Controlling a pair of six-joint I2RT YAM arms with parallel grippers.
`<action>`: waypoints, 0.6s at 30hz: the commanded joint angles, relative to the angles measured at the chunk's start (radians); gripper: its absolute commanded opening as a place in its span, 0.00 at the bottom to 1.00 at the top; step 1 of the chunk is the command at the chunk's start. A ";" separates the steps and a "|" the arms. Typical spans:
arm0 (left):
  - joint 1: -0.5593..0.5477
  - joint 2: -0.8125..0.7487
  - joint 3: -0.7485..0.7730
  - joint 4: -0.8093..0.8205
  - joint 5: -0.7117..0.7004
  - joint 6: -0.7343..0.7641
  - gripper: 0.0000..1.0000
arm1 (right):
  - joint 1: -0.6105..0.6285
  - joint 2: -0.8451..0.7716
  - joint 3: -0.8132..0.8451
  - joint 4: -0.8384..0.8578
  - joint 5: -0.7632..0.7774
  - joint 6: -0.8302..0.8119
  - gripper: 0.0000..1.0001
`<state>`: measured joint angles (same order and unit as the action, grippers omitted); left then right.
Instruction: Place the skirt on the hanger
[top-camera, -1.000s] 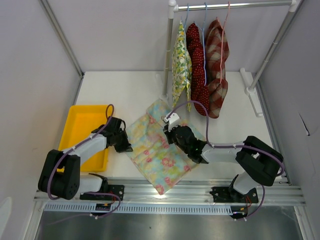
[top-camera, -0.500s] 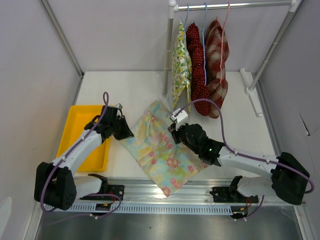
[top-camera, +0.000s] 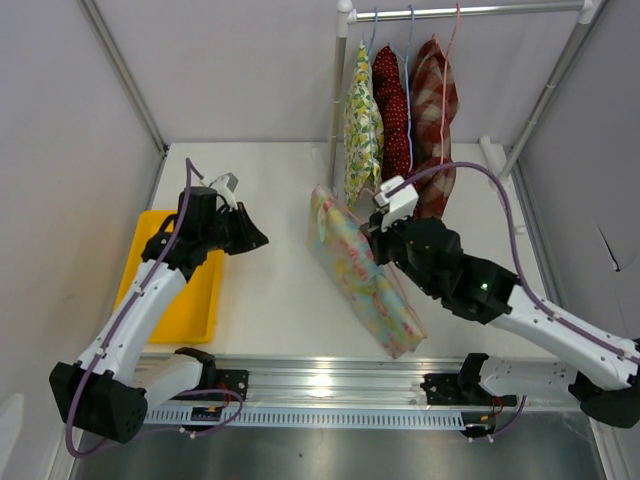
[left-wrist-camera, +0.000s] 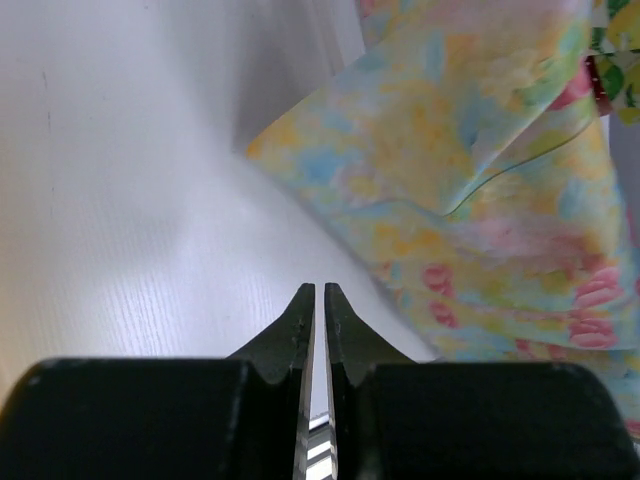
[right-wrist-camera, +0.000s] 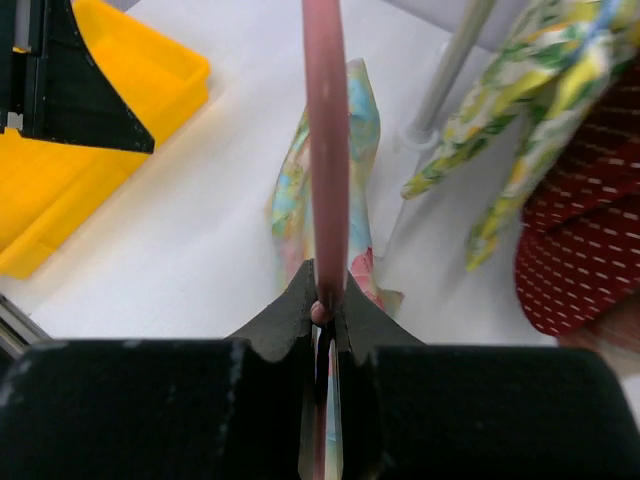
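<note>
The skirt (top-camera: 365, 275), pastel floral cloth, hangs folded over and lifted off the white table, its lower end near the front edge. My right gripper (top-camera: 372, 235) is at its top, shut on the pink hanger (right-wrist-camera: 325, 150). In the right wrist view the hanger's rod runs straight up from between the fingertips of that gripper (right-wrist-camera: 325, 300), with the skirt (right-wrist-camera: 362, 110) draped below. My left gripper (top-camera: 256, 240) hovers left of the skirt and touches nothing. In its wrist view this gripper (left-wrist-camera: 320, 292) shows a thin slit between bare jaws, and the skirt (left-wrist-camera: 480, 200) is ahead to the right.
A yellow tray (top-camera: 205, 300) sits at the left under the left arm. At the back right stands a clothes rack (top-camera: 470, 12) with three garments (top-camera: 400, 120) hanging. Its upright pole (top-camera: 337, 100) is just behind the skirt.
The right gripper has lifted the skirt off the table and carried it right, toward the rack. The left gripper has let go of the skirt's edge and pulled up and back.
</note>
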<state>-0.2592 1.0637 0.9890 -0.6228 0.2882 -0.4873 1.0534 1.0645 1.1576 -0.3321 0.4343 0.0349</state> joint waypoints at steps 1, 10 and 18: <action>0.003 -0.025 0.063 -0.009 0.058 0.024 0.12 | 0.000 -0.080 0.093 -0.211 0.109 0.061 0.00; -0.005 -0.027 0.088 -0.008 0.100 0.027 0.13 | 0.000 -0.201 0.250 -0.573 0.188 0.235 0.00; -0.032 -0.031 0.082 0.006 0.117 0.010 0.13 | -0.003 -0.133 0.404 -0.852 0.264 0.394 0.00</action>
<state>-0.2749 1.0580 1.0298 -0.6380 0.3740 -0.4858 1.0527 0.9092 1.4956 -1.0565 0.6243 0.3267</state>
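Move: Ahead of the right hand, which already holds the pink hanger with the flowered skirt in the air, the rail's free stretch lies about 24 cm farther out, 22 cm to the right and 15 cm higher. On the way, at nearly hand height, hang the lemon skirt some 20 cm straight ahead, and the plaid skirt 22 cm ahead and 14 cm right. From the empty left hand the free stretch is roughly 21 cm ahead, 42 cm right and 30 cm up. Swinging the hung skirt sideways below the rail, the right hand travels about 13 cm to the right and some 5 cm back, rising slightly, across the near side of the hanging skirts. The wrist turns roughly 15 degrees clockwise and tips a little down, the shut fingers keeping their pinch on the hanger. The empty left hand rises 2 cm and eases right. ##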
